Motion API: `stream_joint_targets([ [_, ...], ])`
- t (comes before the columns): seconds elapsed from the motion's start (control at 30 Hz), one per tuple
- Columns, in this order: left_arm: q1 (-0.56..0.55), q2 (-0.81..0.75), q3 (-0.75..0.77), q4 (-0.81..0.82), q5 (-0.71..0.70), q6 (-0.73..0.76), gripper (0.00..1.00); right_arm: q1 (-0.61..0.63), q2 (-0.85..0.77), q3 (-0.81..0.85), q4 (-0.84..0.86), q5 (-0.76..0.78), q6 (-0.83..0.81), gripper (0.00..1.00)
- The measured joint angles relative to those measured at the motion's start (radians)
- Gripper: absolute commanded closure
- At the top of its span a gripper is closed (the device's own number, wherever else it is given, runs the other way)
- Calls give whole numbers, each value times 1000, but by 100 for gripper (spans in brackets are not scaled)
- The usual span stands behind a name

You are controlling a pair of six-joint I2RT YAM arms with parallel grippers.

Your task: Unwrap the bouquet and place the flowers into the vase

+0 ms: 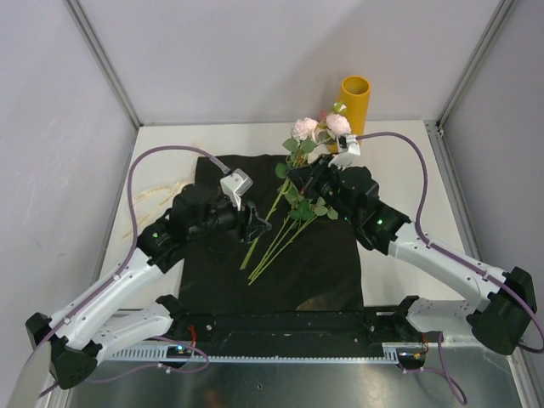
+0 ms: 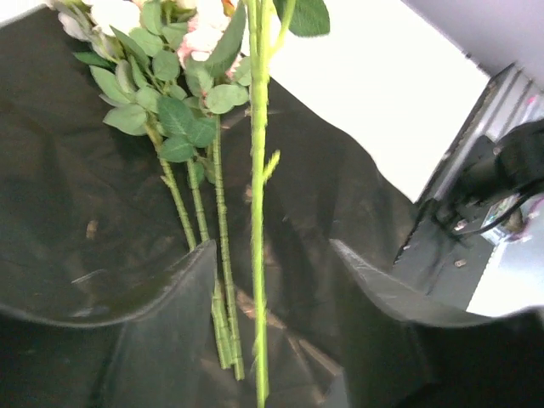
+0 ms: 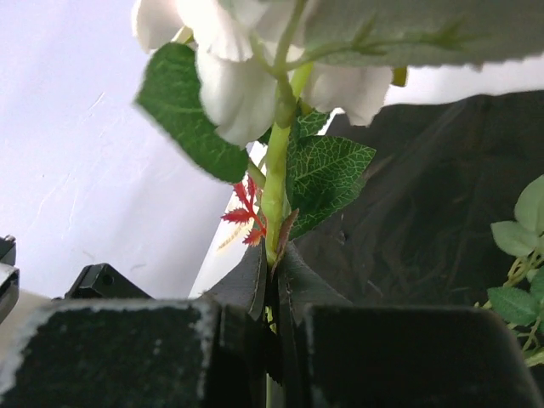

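Observation:
The black wrapping sheet (image 1: pixel 323 263) lies spread flat on the table. The flowers (image 1: pixel 293 204) rest on it, stems pointing toward the near left. My right gripper (image 1: pixel 327 172) (image 3: pixel 274 263) is shut on one green rose stem (image 3: pixel 274 191) just below its pale bloom (image 3: pixel 229 76), and two pink roses (image 1: pixel 304 127) stand raised near the mustard-yellow vase (image 1: pixel 355 100). My left gripper (image 1: pixel 257 225) (image 2: pixel 272 251) is open at the stem ends. One long stem (image 2: pixel 257 212) runs between its fingers (image 2: pixel 136 331) without being clamped. Other stems (image 2: pixel 223 289) lie beside it.
A cream ribbon (image 1: pixel 157 197) lies loose on the white table left of the sheet. The vase stands upright at the far edge by the back wall. A black rail (image 1: pixel 289 327) runs along the near edge between the arm bases.

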Motion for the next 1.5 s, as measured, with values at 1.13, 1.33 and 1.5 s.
stream_joint_targets([
  [1.13,-2,-241,-102,-117,-606,88,0,-522,395,473,746,24,-807,100],
  [1.33,-2,-255,-102,-117,-629,91,0,-543,452,568,744,19,-842,100],
  [1.5,-2,-261,-102,-117,-644,98,0,-546,472,573,717,26,-876,100],
])
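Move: The yellow vase stands about 27 cm ahead of the right hand, which already grips a flower, and some 17 cm to its right, its middle roughly 17 cm lower. The remaining flowers lie about 30 cm below that hand, centred some 6 cm ahead and 3 cm right. From the left hand the vase is about 37 cm ahead, 27 cm right and 10 cm below. The right hand swings its flower up, right and forward some 35 cm above the vase; left opens, withdrawing leftward. ##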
